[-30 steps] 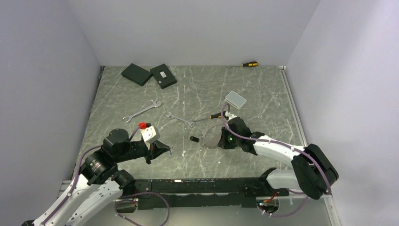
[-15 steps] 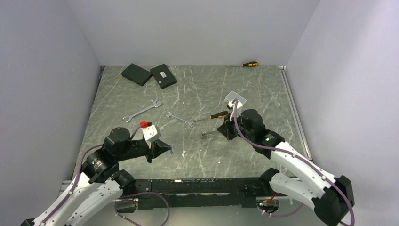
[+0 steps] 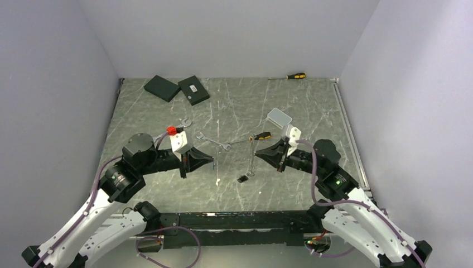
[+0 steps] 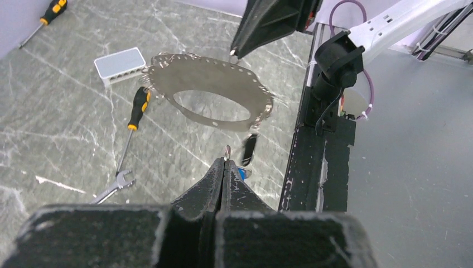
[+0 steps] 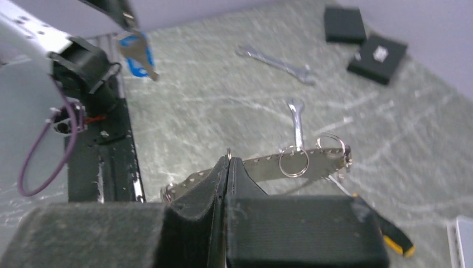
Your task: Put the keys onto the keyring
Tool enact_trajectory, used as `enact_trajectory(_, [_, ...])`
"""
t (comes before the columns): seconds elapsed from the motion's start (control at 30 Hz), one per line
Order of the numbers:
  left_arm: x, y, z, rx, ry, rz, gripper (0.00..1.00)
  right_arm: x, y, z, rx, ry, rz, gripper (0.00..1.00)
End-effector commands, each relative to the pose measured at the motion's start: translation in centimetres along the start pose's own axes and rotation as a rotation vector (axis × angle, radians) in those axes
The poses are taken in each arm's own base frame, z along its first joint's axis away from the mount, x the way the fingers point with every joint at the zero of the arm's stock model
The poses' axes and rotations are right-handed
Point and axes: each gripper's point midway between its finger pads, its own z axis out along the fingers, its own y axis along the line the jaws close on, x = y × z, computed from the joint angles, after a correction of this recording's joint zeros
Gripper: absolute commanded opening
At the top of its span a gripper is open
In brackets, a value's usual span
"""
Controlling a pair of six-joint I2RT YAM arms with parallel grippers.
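Note:
The keyring (image 4: 195,70) is a big flat metal ring punched with holes and hung with small split rings. It hangs from my right gripper (image 5: 229,156), which is shut on a small ring at its edge. From above, the keyring (image 3: 252,162) shows edge-on below the right gripper (image 3: 254,149). My left gripper (image 4: 226,159) is shut on a small ring. A key with a blue head (image 5: 136,56) dangles from it. The left gripper (image 3: 213,162) faces the keyring, a short gap away. A black fob (image 3: 242,178) sits at the keyring's lower end.
Two silver spanners (image 3: 215,142) (image 5: 276,58) lie on the marbled table. A yellow-and-black screwdriver (image 3: 259,135) and a white box (image 3: 279,117) are behind the right gripper. Two black boxes (image 3: 162,87) sit back left, another screwdriver (image 3: 295,75) by the back wall.
The right arm raised the keyring off the table, so it now hangs. The left gripper moved right and farther from the near edge with its key.

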Motion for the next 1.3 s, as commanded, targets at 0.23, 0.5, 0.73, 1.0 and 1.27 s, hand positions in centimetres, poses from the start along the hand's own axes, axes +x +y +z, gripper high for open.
enact_trajectory(0.23, [-3.7,-1.6,2.3,0.181,-0.123,0.059,0.0,-6.4,6.7,-0.9,-0.403,-0.314,-0.257,0.0])
enact_trajectory(0.5, [-3.5,-3.2,2.3,0.288,-0.122,0.03,0.0,-5.8,9.0,-0.8,-0.619,-0.343,-0.289,0.0])
enact_trajectory(0.73, [-1.9,-3.2,1.7,0.26,-0.063,0.013,0.0,-5.3,8.4,0.8,-0.644,-0.327,-0.278,0.0])
enact_trajectory(1.0, [3.3,-0.9,-0.6,0.052,0.086,0.029,0.0,-1.7,4.4,4.9,-0.489,-0.141,-0.241,0.0])
enact_trajectory(1.27, [6.9,-0.3,-3.1,-0.074,0.143,0.008,0.0,5.7,1.2,7.8,-0.311,0.204,-0.225,0.0])
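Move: The keys, hanging just under the left fingertips, lie some 14 cm to the right hand's left, about 4 cm back and level with it. From the right hand, the screwdriver is about 17 cm ahead, 1 cm left and 25 below; the small wrench is 16 ahead, 15 left and 26 below. The ringed keyring plate's middle is about 13 cm right of the left hand, 4 ahead and 9 below. Still pinching the keyring plate in its shut fingers, the right hand draws back 6 cm and rises while turning about 35 degrees counter-clockwise, then swings forward again and sinks, ending 7 cm farther left, towards the keys. The left hand keeps the keys, edges right and up, then backs off left and down to some 5 cm lower. ##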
